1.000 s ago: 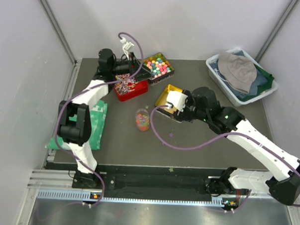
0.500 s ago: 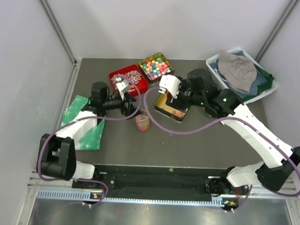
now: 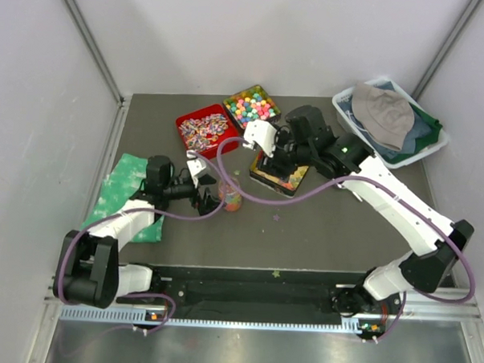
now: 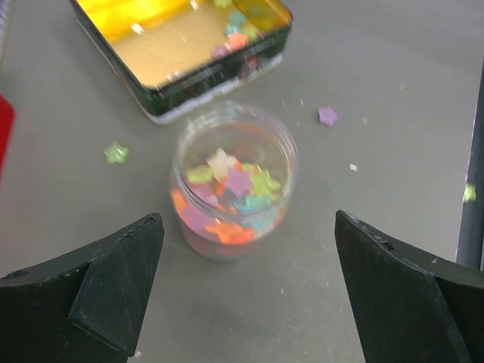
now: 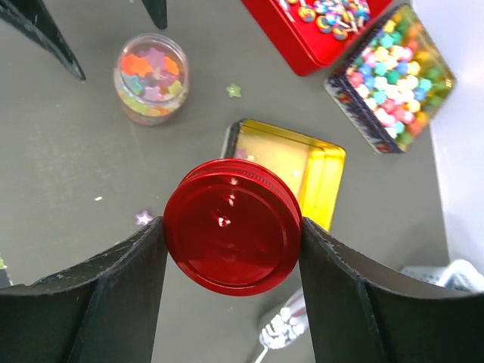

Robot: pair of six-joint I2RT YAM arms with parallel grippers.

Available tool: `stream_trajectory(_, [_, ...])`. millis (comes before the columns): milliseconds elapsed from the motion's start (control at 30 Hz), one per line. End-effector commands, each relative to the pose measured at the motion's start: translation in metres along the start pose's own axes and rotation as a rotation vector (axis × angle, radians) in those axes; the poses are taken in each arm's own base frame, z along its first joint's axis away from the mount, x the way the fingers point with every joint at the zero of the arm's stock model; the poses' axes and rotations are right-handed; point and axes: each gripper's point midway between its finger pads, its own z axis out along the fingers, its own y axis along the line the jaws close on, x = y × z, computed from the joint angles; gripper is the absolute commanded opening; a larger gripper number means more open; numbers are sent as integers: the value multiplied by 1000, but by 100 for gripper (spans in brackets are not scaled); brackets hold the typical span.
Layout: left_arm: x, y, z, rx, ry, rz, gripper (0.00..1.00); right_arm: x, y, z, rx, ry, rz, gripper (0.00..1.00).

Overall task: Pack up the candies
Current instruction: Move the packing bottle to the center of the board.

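Observation:
The candies (image 4: pixel 231 185) are tiny glossy star-like pieces, orange, pink, yellow and green, filling a clear open jar (image 3: pixel 231 199) mid-table. My left gripper (image 4: pixel 247 219) is in the air over the table and open wide, its fingertips on either side of the jar's near wall without touching it. In the right wrist view the jar (image 5: pixel 151 78) shows from above. My right gripper (image 5: pixel 233 225) is shut on a round red lid (image 5: pixel 231 234), held in the air over a yellow-lined tin (image 5: pixel 299 166). A few candies lie in that tin's front right corner (image 4: pixel 236 36).
A red tin of striped wrapped sweets (image 3: pixel 206 125) and a tin of pastel balls (image 3: pixel 252 105) stand at the back. Loose candies (image 4: pixel 115 153) dot the table. A plastic bin with a hat (image 3: pixel 389 120) is back right, a green cloth (image 3: pixel 121 196) left.
My left gripper swung from the red tin at the back down to the jar. My right gripper, with the red lid, moved back and left over the yellow tin.

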Motion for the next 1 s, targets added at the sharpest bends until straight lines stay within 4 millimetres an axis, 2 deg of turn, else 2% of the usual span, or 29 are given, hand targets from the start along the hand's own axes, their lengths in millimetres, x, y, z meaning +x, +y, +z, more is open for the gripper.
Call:
stream_trajectory(0, [3,-6,6,43,-31,150,99,-29,6,1,-63,-71,11,47])
stream_trajectory(33, [8,-8,7,52,-28,153,99,-30,10,6,-94,-72,17,47])
stream_trajectory(167, [2,-10,11,68,-60,174,99,-39,18,14,-161,-85,32,47])
stream_trajectory(367, [0,-5,25,58,-40,194,99,-44,26,32,-200,-56,16,49])
stream_trajectory(433, [0,-8,30,70,-37,198,99,-47,24,32,-199,-54,15,50])
stream_trajectory(600, [-1,3,40,10,-16,178,99,-50,22,29,-192,-59,12,50])
stream_trajectory(967, [-4,-13,65,93,-21,158,99,-33,18,15,-147,-15,-14,51])
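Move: The packing bottle stands about 6 cm to the left gripper's right and 2 cm ahead, its middle some 7 cm lower. The gold candy tin lies beyond it, roughly 19 cm right and 7 cm ahead of that gripper, and the red candy tin about 18 cm ahead and 2 cm left. From the right hand, still holding the red lid, the bottle is some 12 cm left, 1 cm ahead and 22 cm below. Bring the left gripper down and about 5 cm to the right, sinking some 3 cm in all, so that its wide-open fingers come either side of the bottle's rim; don't close yet. Meanwhile carry the lid in the right hand's kept grip about 5 cm left towards the bottle and 2 cm lower, turning the wrist some 10 degrees, then hold it there. ##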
